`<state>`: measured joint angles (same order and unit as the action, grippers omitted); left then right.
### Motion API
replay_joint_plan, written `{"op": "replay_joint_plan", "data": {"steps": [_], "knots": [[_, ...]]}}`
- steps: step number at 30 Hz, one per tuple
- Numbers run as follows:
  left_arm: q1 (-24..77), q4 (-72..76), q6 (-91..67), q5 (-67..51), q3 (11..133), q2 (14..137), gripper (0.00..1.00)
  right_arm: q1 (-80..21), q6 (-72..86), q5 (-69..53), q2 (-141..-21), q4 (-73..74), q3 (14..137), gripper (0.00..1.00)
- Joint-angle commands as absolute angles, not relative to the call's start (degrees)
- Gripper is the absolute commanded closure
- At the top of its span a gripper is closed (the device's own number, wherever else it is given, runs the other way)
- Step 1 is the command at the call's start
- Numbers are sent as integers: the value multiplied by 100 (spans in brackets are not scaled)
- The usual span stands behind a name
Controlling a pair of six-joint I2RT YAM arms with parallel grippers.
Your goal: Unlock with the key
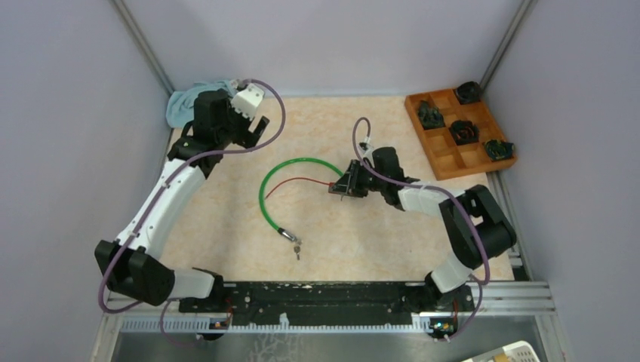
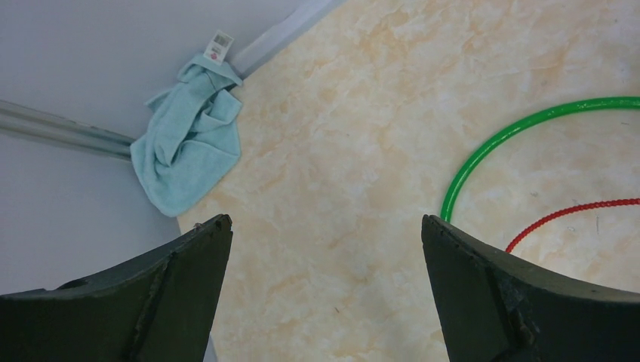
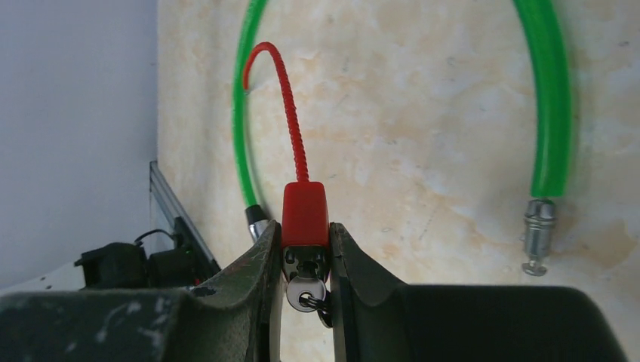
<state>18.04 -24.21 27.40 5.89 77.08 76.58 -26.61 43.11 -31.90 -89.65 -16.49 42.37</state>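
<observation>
The red lock body (image 3: 305,215) sits clamped between the fingers of my right gripper (image 3: 304,226). A silver key (image 3: 306,290) sticks in its keyhole, with a ring hanging from it. A thin red cable (image 3: 293,128) runs out of the lock. A green cable (image 3: 549,98) loops around it, and its metal plug end (image 3: 537,241) lies free on the table. From above, my right gripper (image 1: 343,186) is mid-table at the green cable (image 1: 264,192). My left gripper (image 2: 324,226) hangs open and holds nothing, over the far left of the table (image 1: 256,130).
A crumpled blue cloth (image 2: 189,136) lies in the far left corner (image 1: 181,105). A wooden compartment tray (image 1: 447,160) holding dark objects stands at the far right. The green cable's other end (image 1: 289,237) rests near the table's front.
</observation>
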Motion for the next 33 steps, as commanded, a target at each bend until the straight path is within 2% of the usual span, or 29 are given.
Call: {"op": "replay_joint_plan", "data": {"steps": [1,4,8,10,13,20,25,30,33], "knots": [[1621,-2048,2444,288,7436,7663,1,-2698,3992,-2789,-9256,-1729,4483,88],[1485,-1844,2382,194,7152,7634,1,-2698,3784,-2585,-9400,-1440,4602,67],[1268,-1603,2318,59,6886,7659,1,-2698,3388,-2236,-9386,-914,4758,49],[1175,-1534,2288,-22,6806,7689,1,-2698,3258,-2068,-9325,-764,4799,33],[1107,-1389,2296,-91,6694,7699,1,-2698,3083,-1831,-9184,-480,4903,4],[1021,-924,2211,-180,6348,7734,1,-2690,2622,-1094,-8457,374,5301,1],[947,-272,1934,-278,5839,7789,1,-2534,2178,681,-7364,322,5016,1],[912,711,1636,-392,5079,7882,1,-1771,1806,2427,-6248,-932,3863,1],[844,1666,1486,-437,4526,7967,1,-1687,778,3770,-5957,-2530,2848,1]]}}
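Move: The right hand already grips the red lock with its key; the bare table spot for the lock is about 7 cm below and 1 cm ahead. The green lock's loose cable end lies roughly 2 cm ahead and 4 cm right, its silver barrel some 10 cm back and 16 cm left, both at table level. From the empty left hand, that spot is about 24 cm right, 7 cm back and 26 cm down. Right hand lowers the red lock 5 cm, opens wide, withdraws 20 cm right and up; left hand sinks too. ##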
